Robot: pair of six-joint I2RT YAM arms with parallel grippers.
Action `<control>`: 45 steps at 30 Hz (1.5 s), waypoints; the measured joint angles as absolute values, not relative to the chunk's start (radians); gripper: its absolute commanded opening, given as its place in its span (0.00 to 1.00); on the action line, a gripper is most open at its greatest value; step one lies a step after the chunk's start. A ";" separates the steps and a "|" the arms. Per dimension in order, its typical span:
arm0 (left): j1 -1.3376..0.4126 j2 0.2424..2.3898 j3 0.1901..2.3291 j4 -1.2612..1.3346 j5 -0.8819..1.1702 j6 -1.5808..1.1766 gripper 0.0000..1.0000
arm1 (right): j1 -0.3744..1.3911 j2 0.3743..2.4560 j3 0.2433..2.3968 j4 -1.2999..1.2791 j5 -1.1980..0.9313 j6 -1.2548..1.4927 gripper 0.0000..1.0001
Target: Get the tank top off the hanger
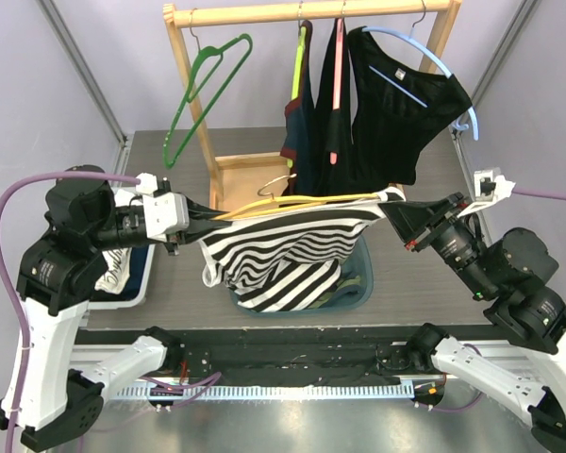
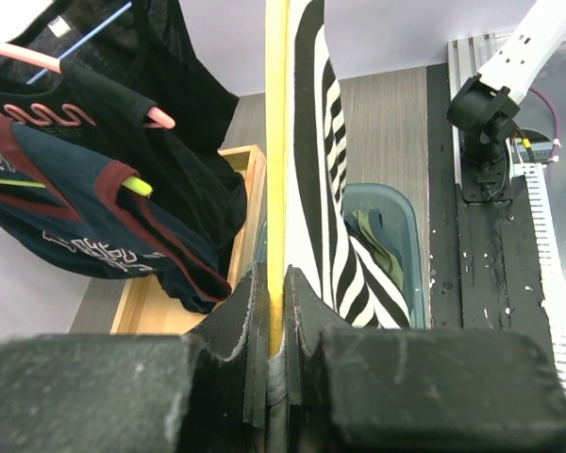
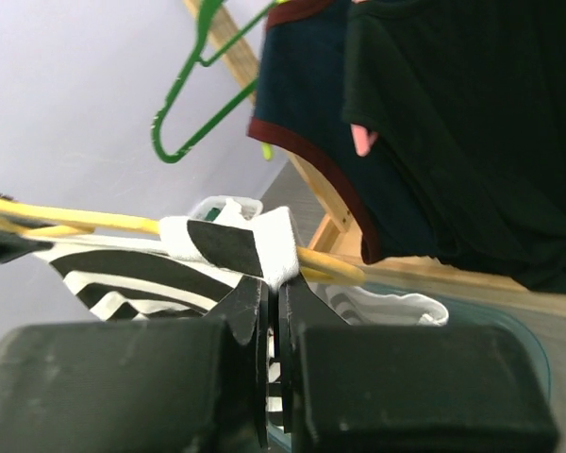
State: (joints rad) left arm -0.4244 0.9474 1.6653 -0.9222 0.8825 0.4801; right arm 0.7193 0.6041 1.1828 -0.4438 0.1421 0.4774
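A black-and-white striped tank top [image 1: 288,253] hangs on a yellow hanger [image 1: 292,202] held level above a teal bin [image 1: 358,283]. My left gripper [image 1: 210,215] is shut on the hanger's left end; the left wrist view shows the yellow bar [image 2: 276,189] clamped between the jaws with the striped cloth [image 2: 325,208] to its right. My right gripper [image 1: 393,206] is shut on the tank top's right shoulder strap [image 3: 264,245], pinching the white edge where it wraps the hanger [image 3: 94,220].
A wooden rack [image 1: 311,11] behind holds a green hanger [image 1: 203,90] and dark tank tops [image 1: 387,113] on other hangers. A white tray with clothes [image 1: 123,269] lies at the left. The rack's wooden base [image 1: 245,179] sits behind the bin.
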 measured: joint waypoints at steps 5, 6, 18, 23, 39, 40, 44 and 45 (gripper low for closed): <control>-0.426 0.960 1.662 -0.927 0.883 0.500 0.00 | 0.735 0.587 1.151 -0.463 0.259 0.539 0.01; -0.427 0.961 1.659 -0.927 0.884 0.506 0.00 | 0.740 0.577 1.145 -0.466 0.276 0.550 0.01; -0.438 0.960 1.635 -0.925 0.903 0.562 0.00 | 0.923 0.524 1.164 -0.515 0.491 0.560 0.01; -0.445 0.960 1.633 -0.927 0.913 0.580 0.00 | 1.109 0.477 1.166 -0.589 0.675 0.636 0.01; -0.452 0.966 1.634 -0.950 0.913 0.583 0.00 | 1.282 0.553 1.303 -0.872 0.923 0.822 0.01; -0.452 0.966 1.634 -0.946 0.913 0.584 0.00 | 1.283 0.546 1.303 -0.854 0.918 0.793 0.01; -0.452 0.966 1.638 -0.933 0.916 0.583 0.00 | 1.286 0.537 1.302 -0.803 0.910 0.701 0.01; -0.452 0.966 1.641 -0.934 0.915 0.583 0.00 | 1.286 0.537 1.296 -0.793 0.910 0.682 0.01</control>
State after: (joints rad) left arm -0.4522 0.9665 1.6413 -0.9337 0.9150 0.5827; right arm 1.2861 0.5365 1.2964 -0.7933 0.9096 0.6823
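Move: The striped tank top hangs on the yellow hanger, its middle about 17 cm left of the right hand, 3 cm nearer and 15 cm below; the right fingers already pinch its shoulder strap. The hanger's right end sits at those fingers, some 2 cm ahead and 1 cm right. The blue bin is about 15 cm left, 6 cm ahead, 40 cm below. From the left hand, gripping the hanger's other end, that right end is about 29 cm right and 6 cm ahead. The tank top's pinched shoulder strap is drawn outward along the hanger's right end by the right hand, about 5 cm to the right, away from the left hand, and some 2 cm back and down. The right hand dips to about 4 cm low before rising partway, its wrist tipping down and turning about 10 degrees clockwise. The left hand keeps its grip on the hanger, sinking only a centimetre, as a counterhold. ##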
